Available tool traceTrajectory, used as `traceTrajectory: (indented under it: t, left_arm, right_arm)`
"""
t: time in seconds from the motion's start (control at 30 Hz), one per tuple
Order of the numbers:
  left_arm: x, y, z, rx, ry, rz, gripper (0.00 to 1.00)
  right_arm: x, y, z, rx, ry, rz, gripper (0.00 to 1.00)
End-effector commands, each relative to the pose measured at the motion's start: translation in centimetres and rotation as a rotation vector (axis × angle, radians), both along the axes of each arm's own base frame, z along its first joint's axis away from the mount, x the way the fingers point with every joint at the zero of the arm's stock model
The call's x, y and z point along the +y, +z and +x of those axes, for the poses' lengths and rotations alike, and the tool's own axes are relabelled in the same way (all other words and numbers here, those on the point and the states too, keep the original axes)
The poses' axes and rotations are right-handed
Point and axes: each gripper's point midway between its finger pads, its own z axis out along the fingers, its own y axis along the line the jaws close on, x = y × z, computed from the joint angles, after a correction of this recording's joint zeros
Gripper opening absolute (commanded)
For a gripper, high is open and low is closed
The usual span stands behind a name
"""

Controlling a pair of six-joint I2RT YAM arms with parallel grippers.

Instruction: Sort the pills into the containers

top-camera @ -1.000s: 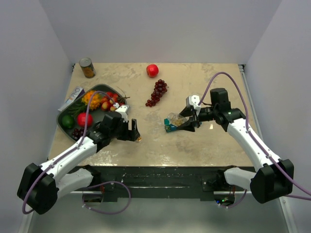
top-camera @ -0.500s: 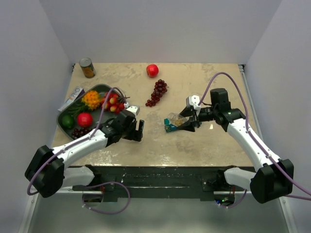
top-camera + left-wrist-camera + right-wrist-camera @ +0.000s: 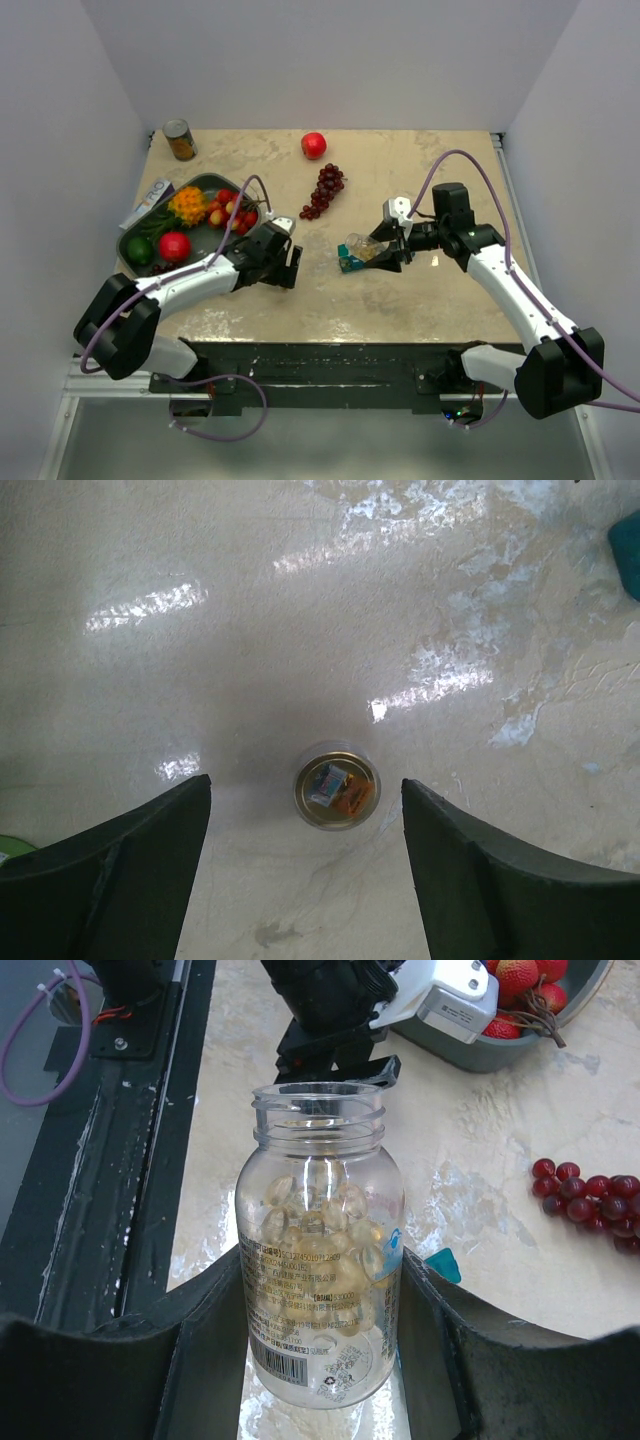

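My right gripper [image 3: 386, 254] is shut on a clear, uncapped pill bottle [image 3: 320, 1210] about half full of pale yellow softgel pills [image 3: 312, 1222]. It holds the bottle [image 3: 361, 245] tilted, mouth toward the left, well above the table. Under the bottle lies the teal pill organiser [image 3: 347, 264], of which only a corner [image 3: 443, 1265] shows beside the glass. My left gripper [image 3: 291, 268] is open and low over the table, a small round cap [image 3: 337, 785] lying between its fingers [image 3: 150, 850] without touching them. The organiser's edge [image 3: 630, 550] shows at the far upper right.
A dark green fruit tray [image 3: 126, 256] with fruit stands at the left, a small box [image 3: 148, 198] beside it. A grape bunch [image 3: 323, 190], a red apple [image 3: 314, 145] and a can [image 3: 180, 140] lie farther back. The table's front edge runs in front of my left gripper.
My left arm has swung right, away from the tray, and its gripper now sits over the small cap. The right arm and the bottle have not moved.
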Motion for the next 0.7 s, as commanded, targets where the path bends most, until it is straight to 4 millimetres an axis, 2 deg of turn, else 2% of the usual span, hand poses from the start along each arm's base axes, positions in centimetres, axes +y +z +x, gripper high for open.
traceTrajectory:
  t: [0.0,0.2,0.33,0.57,0.67]
  left_arm:
    - [-2.1,1.6,1.5,-0.055,-0.032,-0.047,0.79]
    - [-2.4,-0.1,0.6,-0.004,-0.044,-0.004,0.71]
    - [-1.9,-1.4,0.3,0.032,-0.028,0.054,0.65]
    - [-1.9,-2.2,0.2,0.050,-0.032,0.109,0.56]
    - [-1.9,-2.5,0.0,0.062,-0.036,0.122,0.55]
  right_arm:
    - [0.0,0.7,0.2,-0.039,0.007,0.021,0.00]
    - [0.1,0.6,0.2,-0.037,0.008,0.019,0.00]
    - [0.0,0.6,0.2,-0.039,0.004,0.018,0.00]
    - [0.0,0.5,0.3,-0.036,0.003,0.016,0.00]
    - [0.0,0.5,0.3,-0.036,0.002,0.017,0.00]
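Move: The small round lid lies flat on the table almost under the open left hand: some 4 cm below, about 2 cm to its right and level with it fore and aft. The green-capped bottle stands about 13 cm to the left of this hand, also level, and the teal pill box lies around 20 cm to its right and 6 cm ahead. From the right hand, which holds the open jar up, the lid is roughly 19 cm left and 20 cm down. The left hand first slides a good centimetre to its right until it is centred over the small lid, then sinks about 3 cm onto it, easing to a stop low over the table as the fingers tip some 10 degrees nearer to upright. All the while the fingers narrow from wide open to a bit over half, so that the tips end astride the lid's rim, left and right, with a slim gap still showing on each side and no pinch yet. ##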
